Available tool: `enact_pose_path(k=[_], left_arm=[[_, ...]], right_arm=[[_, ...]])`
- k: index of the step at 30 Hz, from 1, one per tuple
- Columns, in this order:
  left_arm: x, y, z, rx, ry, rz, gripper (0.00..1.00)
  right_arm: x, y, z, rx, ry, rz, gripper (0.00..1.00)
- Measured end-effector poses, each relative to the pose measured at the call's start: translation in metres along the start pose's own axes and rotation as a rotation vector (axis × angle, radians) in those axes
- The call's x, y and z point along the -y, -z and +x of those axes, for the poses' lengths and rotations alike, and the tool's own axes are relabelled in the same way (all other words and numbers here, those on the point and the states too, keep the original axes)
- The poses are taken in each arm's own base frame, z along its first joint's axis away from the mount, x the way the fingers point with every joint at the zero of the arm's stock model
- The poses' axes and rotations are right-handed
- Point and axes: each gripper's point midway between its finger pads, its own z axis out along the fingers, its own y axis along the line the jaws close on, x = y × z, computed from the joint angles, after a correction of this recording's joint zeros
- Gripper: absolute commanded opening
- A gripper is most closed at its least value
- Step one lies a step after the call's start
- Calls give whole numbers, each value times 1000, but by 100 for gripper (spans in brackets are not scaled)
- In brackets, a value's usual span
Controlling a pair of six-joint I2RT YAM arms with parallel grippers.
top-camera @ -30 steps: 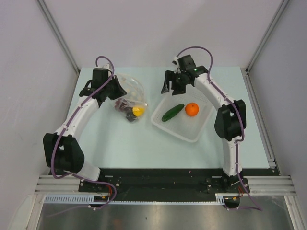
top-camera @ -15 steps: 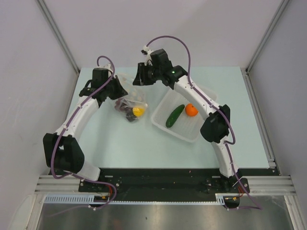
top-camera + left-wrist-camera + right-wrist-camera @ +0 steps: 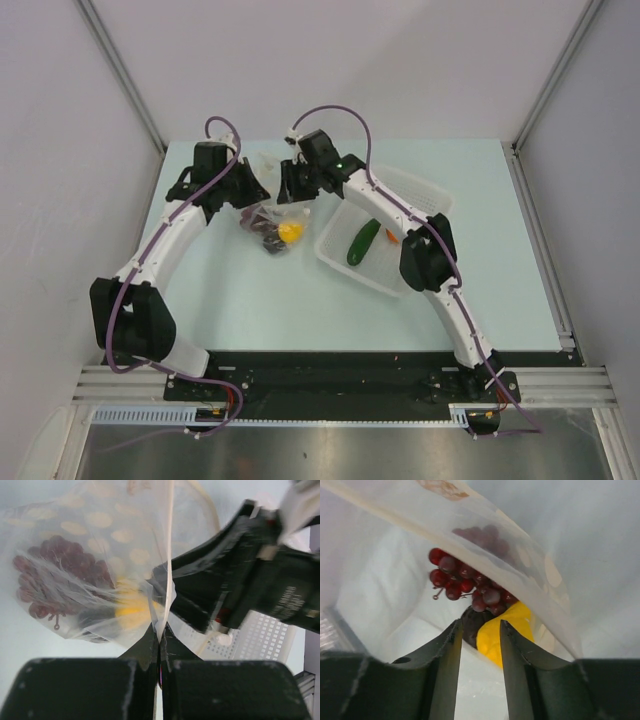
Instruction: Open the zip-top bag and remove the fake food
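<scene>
The clear zip-top bag (image 3: 268,205) lies at the back left of the table. It holds a dark red grape bunch (image 3: 465,582), a yellow fruit (image 3: 506,632) and a small dark round fruit (image 3: 471,625). My left gripper (image 3: 160,630) is shut on the bag's edge (image 3: 170,555) and holds it up. My right gripper (image 3: 479,630) is open inside the bag's mouth, its fingers just short of the dark fruit and the yellow fruit. The green cucumber (image 3: 362,242) and the orange ball (image 3: 392,236), mostly hidden by my right arm, lie in the white basket (image 3: 345,268).
The white perforated basket stands right of the bag, under my right arm (image 3: 390,205). Grey walls with metal rails enclose the table on three sides. The bag shows in the left wrist view (image 3: 75,580) with my right gripper body (image 3: 260,580) beside it.
My right arm has swung left from above the basket to the bag, and its gripper has entered the bag's mouth. My left gripper has kept hold of the bag.
</scene>
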Motion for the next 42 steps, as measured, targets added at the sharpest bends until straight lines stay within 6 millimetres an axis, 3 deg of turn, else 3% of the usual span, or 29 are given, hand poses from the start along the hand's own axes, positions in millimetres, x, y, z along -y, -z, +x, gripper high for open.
enact_pose_path(k=[6, 14, 18, 23, 29, 36, 42], left_arm=[[4, 0, 3, -11, -3, 18, 0], [5, -2, 4, -17, -4, 19, 0], [4, -7, 7, -34, -2, 19, 0], [8, -13, -3, -34, -3, 21, 0], [20, -14, -13, -35, -5, 59, 0], [31, -13, -5, -69, 3, 98, 0], [34, -14, -4, -71, 5, 117, 0]], right_arm=[[21, -23, 34, -89, 19, 53, 49], [27, -27, 55, -147, 45, 74, 66], [29, -29, 73, -201, 42, 65, 68], [25, -27, 77, -223, 48, 37, 78], [17, -27, 79, -234, 44, -26, 75], [9, -31, 96, -268, 26, -148, 77], [3, -32, 95, -260, 28, -183, 76]])
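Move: The yellow food in the bag lies almost straight under the right hand, some 13 cm down, about 2 cm ahead and 1 cm to its right. At that same depth below the right hand, the grapes are about 6 cm ahead and 7 cm left, the dark round food 1 cm back and 3 cm left, and the basket 24 cm right and 2 cm ahead. From the left hand the yellow food is roughly 7 cm ahead, 3 cm right and 18 cm below. With the bag film coming to lie against its gripper, the right hand works down about 8 cm and back some 6 cm through the bag's mouth towards the yellow food, spreading its fingers wide and turning counter-clockwise as it tips downward. The left fingers keep their pinch on the rim and carry it about 3 cm to the right, ending slightly higher. ##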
